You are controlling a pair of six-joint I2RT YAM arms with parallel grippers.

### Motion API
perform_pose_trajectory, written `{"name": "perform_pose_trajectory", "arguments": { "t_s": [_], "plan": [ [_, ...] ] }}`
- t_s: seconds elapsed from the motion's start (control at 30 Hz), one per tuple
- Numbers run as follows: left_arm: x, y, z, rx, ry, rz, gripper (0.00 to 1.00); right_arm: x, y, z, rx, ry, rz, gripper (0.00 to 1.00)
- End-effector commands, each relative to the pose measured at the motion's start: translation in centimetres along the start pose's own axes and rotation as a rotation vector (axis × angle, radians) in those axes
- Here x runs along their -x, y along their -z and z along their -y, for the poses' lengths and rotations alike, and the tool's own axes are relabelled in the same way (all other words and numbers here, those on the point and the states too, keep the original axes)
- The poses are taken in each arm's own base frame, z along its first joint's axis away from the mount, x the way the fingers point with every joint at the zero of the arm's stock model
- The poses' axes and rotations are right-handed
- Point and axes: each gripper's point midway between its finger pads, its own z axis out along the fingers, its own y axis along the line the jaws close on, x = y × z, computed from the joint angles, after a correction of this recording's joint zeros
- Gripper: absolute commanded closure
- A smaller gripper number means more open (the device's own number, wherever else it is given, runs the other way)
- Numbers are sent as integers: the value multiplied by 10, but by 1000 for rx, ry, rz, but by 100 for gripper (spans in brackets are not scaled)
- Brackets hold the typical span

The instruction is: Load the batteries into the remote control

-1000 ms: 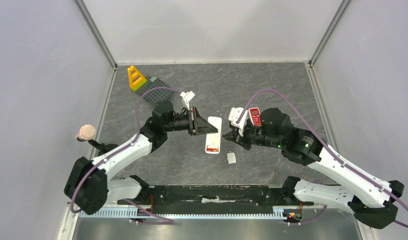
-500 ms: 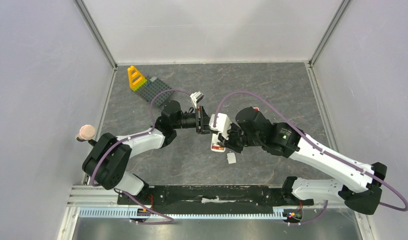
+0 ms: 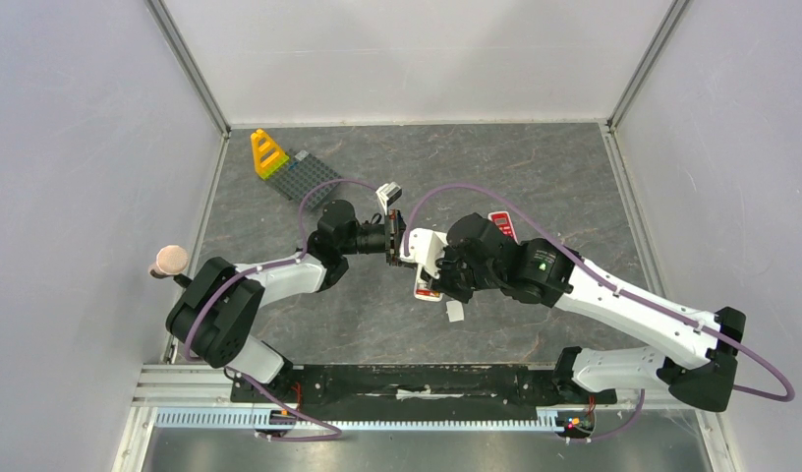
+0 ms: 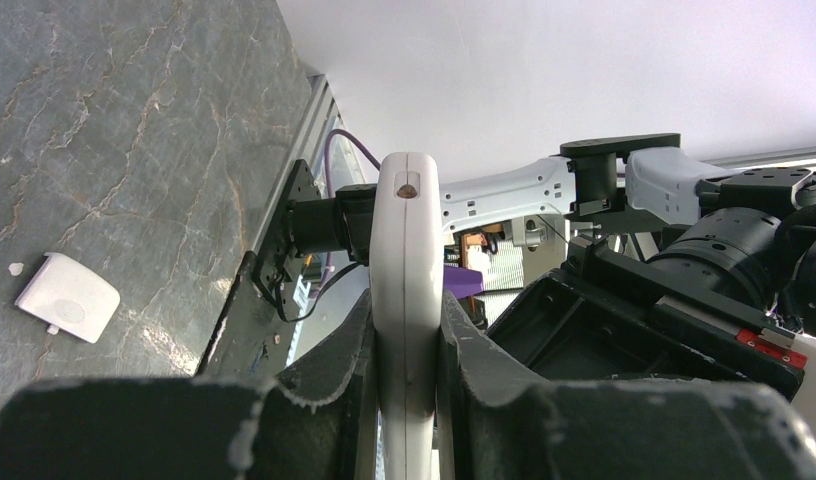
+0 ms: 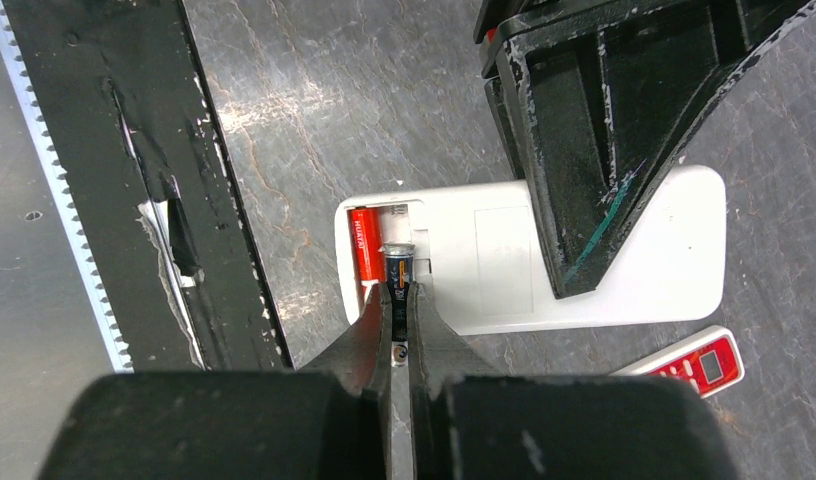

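The white remote control (image 5: 584, 270) lies back up with its battery bay open at one end. A red-orange battery (image 5: 363, 248) sits in the bay's outer slot. My right gripper (image 5: 397, 300) is shut on a dark blue battery (image 5: 397, 272), whose tip is over the empty slot beside the red one. My left gripper (image 4: 407, 305) is shut on the remote's long edge (image 4: 407, 230), and its black finger (image 5: 584, 150) covers the remote's middle. From above, both grippers meet at the remote (image 3: 423, 254).
The loose white battery cover (image 3: 455, 311) lies just in front of the remote. A small red remote (image 3: 501, 225) lies behind the right arm. A grey baseplate (image 3: 304, 177) and a yellow block (image 3: 267, 153) stand at the back left.
The right arm has come down to the white remote's open end, carrying the battery. The left gripper has shifted slightly back and right with the remote.
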Motion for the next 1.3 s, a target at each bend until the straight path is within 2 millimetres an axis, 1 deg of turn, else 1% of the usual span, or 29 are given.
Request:
{"name": "perform_pose_trajectory", "arguments": {
  "t_s": [0.0,0.13,0.23,0.47,0.5,0.57,0.67,0.73,0.8,0.87,0.93,1.03,1.13,1.2,1.27],
  "plan": [
    [-2,1,5,-27,10,-17,98,20,7,4,-19,24,49,97],
    [-2,1,4,-23,19,-15,98,17,3,4,-20,21,33,92],
    [-2,1,3,-23,22,-15,98,16,1,4,-21,13,34,90],
    [-2,1,0,-18,33,-17,98,24,4,4,-28,-10,63,70],
    [-2,1,0,-17,35,-16,98,26,5,4,-27,-14,69,68],
    [-2,0,-1,-18,37,-16,98,30,8,3,-24,-19,89,65],
    [-2,0,-1,-19,41,-15,98,40,17,9,-61,-48,129,62],
    [-1,0,-1,-21,42,-12,98,50,27,16,-107,-79,182,56],
    [-1,0,0,-25,45,-8,98,62,41,20,-139,-114,252,49],
    [0,0,2,-36,48,0,98,69,55,31,-209,-178,318,39],
    [2,1,7,-53,56,14,98,74,70,40,-274,-282,394,28],
    [4,3,15,-82,68,37,98,69,86,52,-355,-439,492,16],
    [8,5,28,-124,81,68,98,60,95,60,-413,-668,590,11],
    [11,6,37,-147,84,87,98,53,97,63,-430,-813,648,11],
    [14,8,47,-166,81,106,98,43,97,68,-457,-951,689,15]
  ]
}}
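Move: The right gripper pinches the dark battery, already partly in the remote's compartment; the free slot's middle lies about 1 cm left and 1 cm below it, level forward. The red battery sits in its slot some 1 cm back, 2 cm left and 1 cm below. The battery cover lies on the table roughly 7 cm right, level forward, 18 cm down. From the left gripper, which grips the remote, the free slot is about 6 cm back, 1 cm right, at its height. Let go of the dark battery with the right gripper: spread its fingers nearly wide while barely sinking, then pull away from the remote, about 11 cm up, drifting some 4 cm right and a little forward, tipping the fingers up towards level and turning the hand roughly 35 degrees clockwise. Keep the left gripper closed on the remote, almost in place. ##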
